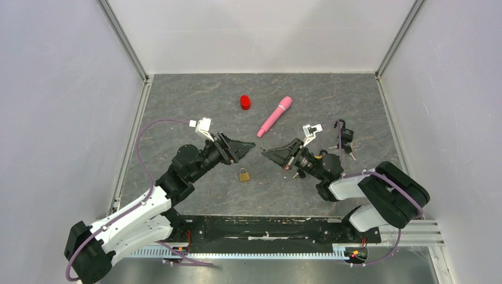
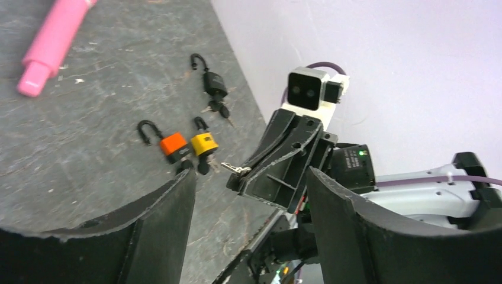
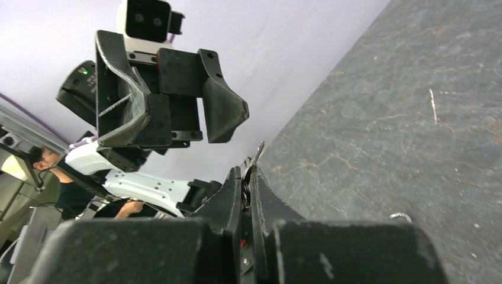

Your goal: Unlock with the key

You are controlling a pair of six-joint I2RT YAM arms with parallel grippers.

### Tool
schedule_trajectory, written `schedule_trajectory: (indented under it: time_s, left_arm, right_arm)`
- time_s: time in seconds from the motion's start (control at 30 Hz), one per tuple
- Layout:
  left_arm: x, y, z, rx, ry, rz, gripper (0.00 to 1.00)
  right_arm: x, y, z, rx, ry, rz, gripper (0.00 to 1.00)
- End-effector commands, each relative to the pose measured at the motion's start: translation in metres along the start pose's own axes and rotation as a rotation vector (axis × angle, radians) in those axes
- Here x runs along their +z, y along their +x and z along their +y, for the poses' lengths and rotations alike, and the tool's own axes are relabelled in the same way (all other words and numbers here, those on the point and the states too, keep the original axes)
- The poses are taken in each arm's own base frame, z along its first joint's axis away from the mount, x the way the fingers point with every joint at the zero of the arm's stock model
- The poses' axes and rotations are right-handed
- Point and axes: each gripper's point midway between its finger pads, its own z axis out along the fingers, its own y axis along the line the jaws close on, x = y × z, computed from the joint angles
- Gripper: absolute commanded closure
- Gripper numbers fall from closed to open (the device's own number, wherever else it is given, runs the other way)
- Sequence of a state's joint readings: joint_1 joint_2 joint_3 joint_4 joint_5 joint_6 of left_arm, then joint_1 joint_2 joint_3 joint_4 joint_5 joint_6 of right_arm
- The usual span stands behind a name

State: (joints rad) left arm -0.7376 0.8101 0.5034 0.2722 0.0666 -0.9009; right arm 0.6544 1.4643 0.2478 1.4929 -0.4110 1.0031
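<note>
A small brass padlock lies flat on the dark table, just in front of the gap between my two grippers. My right gripper is shut on a small silver key, whose blade sticks out past the fingertips toward the left gripper. My left gripper is open with nothing between its fingers, and it faces the right gripper a short way off. In the top view the left gripper hovers above and behind the padlock. Neither gripper touches the padlock.
A pink cylinder and a red cap lie farther back. An orange padlock and a yellow padlock lie under my right arm, and a black padlock with keys sits toward the right wall. White walls close in three sides.
</note>
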Motion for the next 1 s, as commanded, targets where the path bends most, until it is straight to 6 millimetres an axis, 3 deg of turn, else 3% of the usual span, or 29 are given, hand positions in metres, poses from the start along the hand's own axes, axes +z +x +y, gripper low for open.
schedule_trajectory:
  time_s: [0.0, 0.23, 0.6, 0.97]
  left_arm:
    - [0.007, -0.01, -0.034, -0.065, 0.141, -0.032, 0.28]
    - [0.014, -0.015, -0.033, -0.103, 0.141, -0.064, 0.39]
    - [0.025, -0.011, -0.036, -0.121, 0.144, -0.043, 0.45]
    - [0.028, -0.013, -0.053, -0.138, 0.211, -0.047, 0.59]
  right_arm:
    - [-0.005, -0.062, 0.106, -0.183, -0.425, -0.245, 1.0]
    - [-0.002, -0.07, 0.122, -0.186, -0.479, -0.255, 1.0]
    - [-0.004, -0.076, 0.139, -0.192, -0.527, -0.27, 1.0]
    - [-0.004, -0.078, 0.141, -0.191, -0.534, -0.273, 1.0]
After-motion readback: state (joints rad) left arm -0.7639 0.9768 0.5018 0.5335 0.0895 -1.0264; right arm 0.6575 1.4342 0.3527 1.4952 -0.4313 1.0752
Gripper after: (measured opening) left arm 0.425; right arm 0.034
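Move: From the left hand, open and empty, the key in the right fingertips lies about 6 cm to the right, level with it fore and aft and some 4 cm lower. From the right hand, the left finger gap it is carried to is about 7 cm left and 4 cm higher. Far below on the table, the brass padlock is some 2 cm left and 1 cm back of the left hand; the pink microphone's middle is roughly 22 cm ahead and 9 cm right of that hand. The right hand, fingers still shut on the key, lifts it about 5 cm and edges slightly left, bringing the key up to the level of the left hand's finger gap, and slows to near standstill. Meanwhile the left hand eases some 3 cm to the right towards the key with a small rise, tilts its fingertips up a few degrees and narrows its opening from about three quarters to under half, bringing the pads in around the key without yet shutting on it. ##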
